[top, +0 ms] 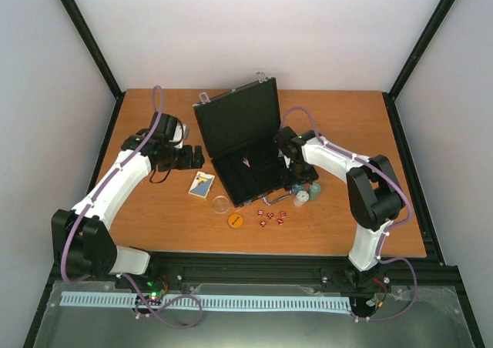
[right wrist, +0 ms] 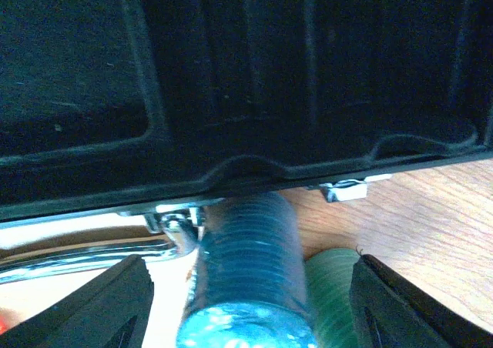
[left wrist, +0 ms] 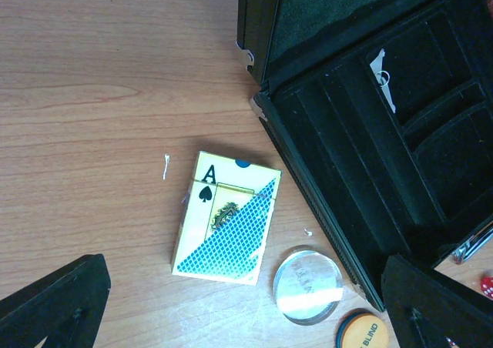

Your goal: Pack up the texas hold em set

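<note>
The black briefcase [top: 245,144] lies open mid-table with its lid up; its moulded tray [left wrist: 400,132] holds a red chip stack. Left of it lie the blue-white card box [top: 202,184] [left wrist: 226,226], the clear disc [top: 220,205] [left wrist: 308,284] and the orange disc [top: 236,221] [left wrist: 362,334]. My left gripper [top: 194,158] [left wrist: 243,317] hangs open above the card box, touching nothing. My right gripper [top: 297,183] [right wrist: 258,317] stands open astride a blue chip stack [right wrist: 246,271] standing upright against the case's front edge [right wrist: 231,171], gaps on both sides. A green stack [right wrist: 335,286] lies beside it.
Several small red dice [top: 270,217] are scattered in front of the case. A white chip stack [top: 302,197] and a teal one [top: 314,188] sit at the case's front right corner. The silver handle [right wrist: 85,255] and a latch [right wrist: 354,188] stick out by the blue stack.
</note>
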`<state>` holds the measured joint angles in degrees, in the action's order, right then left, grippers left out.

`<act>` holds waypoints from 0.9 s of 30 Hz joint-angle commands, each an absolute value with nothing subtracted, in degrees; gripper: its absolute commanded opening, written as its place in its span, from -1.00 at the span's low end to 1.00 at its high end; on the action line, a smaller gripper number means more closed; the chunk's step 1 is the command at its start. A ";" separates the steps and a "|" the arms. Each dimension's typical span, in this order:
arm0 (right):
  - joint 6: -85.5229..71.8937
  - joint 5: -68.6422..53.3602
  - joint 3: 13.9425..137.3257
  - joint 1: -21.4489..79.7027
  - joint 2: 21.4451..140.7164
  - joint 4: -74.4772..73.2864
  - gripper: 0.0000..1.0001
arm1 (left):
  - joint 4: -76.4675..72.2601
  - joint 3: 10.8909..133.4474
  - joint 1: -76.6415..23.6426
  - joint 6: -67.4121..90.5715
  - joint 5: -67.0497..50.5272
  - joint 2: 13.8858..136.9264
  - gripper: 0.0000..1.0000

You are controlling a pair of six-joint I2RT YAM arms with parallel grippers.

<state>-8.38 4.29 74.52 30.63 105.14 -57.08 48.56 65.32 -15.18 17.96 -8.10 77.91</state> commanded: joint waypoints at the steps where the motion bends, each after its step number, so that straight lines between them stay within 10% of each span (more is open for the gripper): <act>1: -9.07 8.19 73.34 30.85 103.80 -57.29 0.41 | 49.17 67.68 -15.38 16.85 -8.05 78.81 0.99; 14: -9.59 6.51 77.76 30.84 102.70 -60.94 -0.72 | 48.77 67.90 -15.39 16.82 -8.35 79.78 1.00; 27: -11.22 9.16 87.89 30.63 99.20 -61.07 -0.70 | 48.87 68.00 -15.38 16.96 -9.06 79.74 0.99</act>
<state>-9.67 6.83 90.21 30.63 101.58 -64.88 48.56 65.43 -15.18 17.80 -8.43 79.55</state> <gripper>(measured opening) 0.385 0.998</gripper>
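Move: The blue chip stack stands upright between the right gripper's open fingers, its middle about 1 cm to the left and 1 cm below. The green stack is some 4 cm to the right of the gripper and 1 cm back, the white one 3 cm back and 1 cm right. The red stack lies in the case about 12 cm ahead, 4 cm left. From the left hand, the blue stack is roughly 24 cm right, 4 cm back and 12 cm below. Ease the right gripper about 1 cm left to line up on the blue chip stack, then close the fingers until they pinch its sides. Lift it straight off the table at first, then carry it up and forward over the case's near edge, in all about 9.5 cm up and 4 cm out, tilting the fingertips some 10 degrees forward. ##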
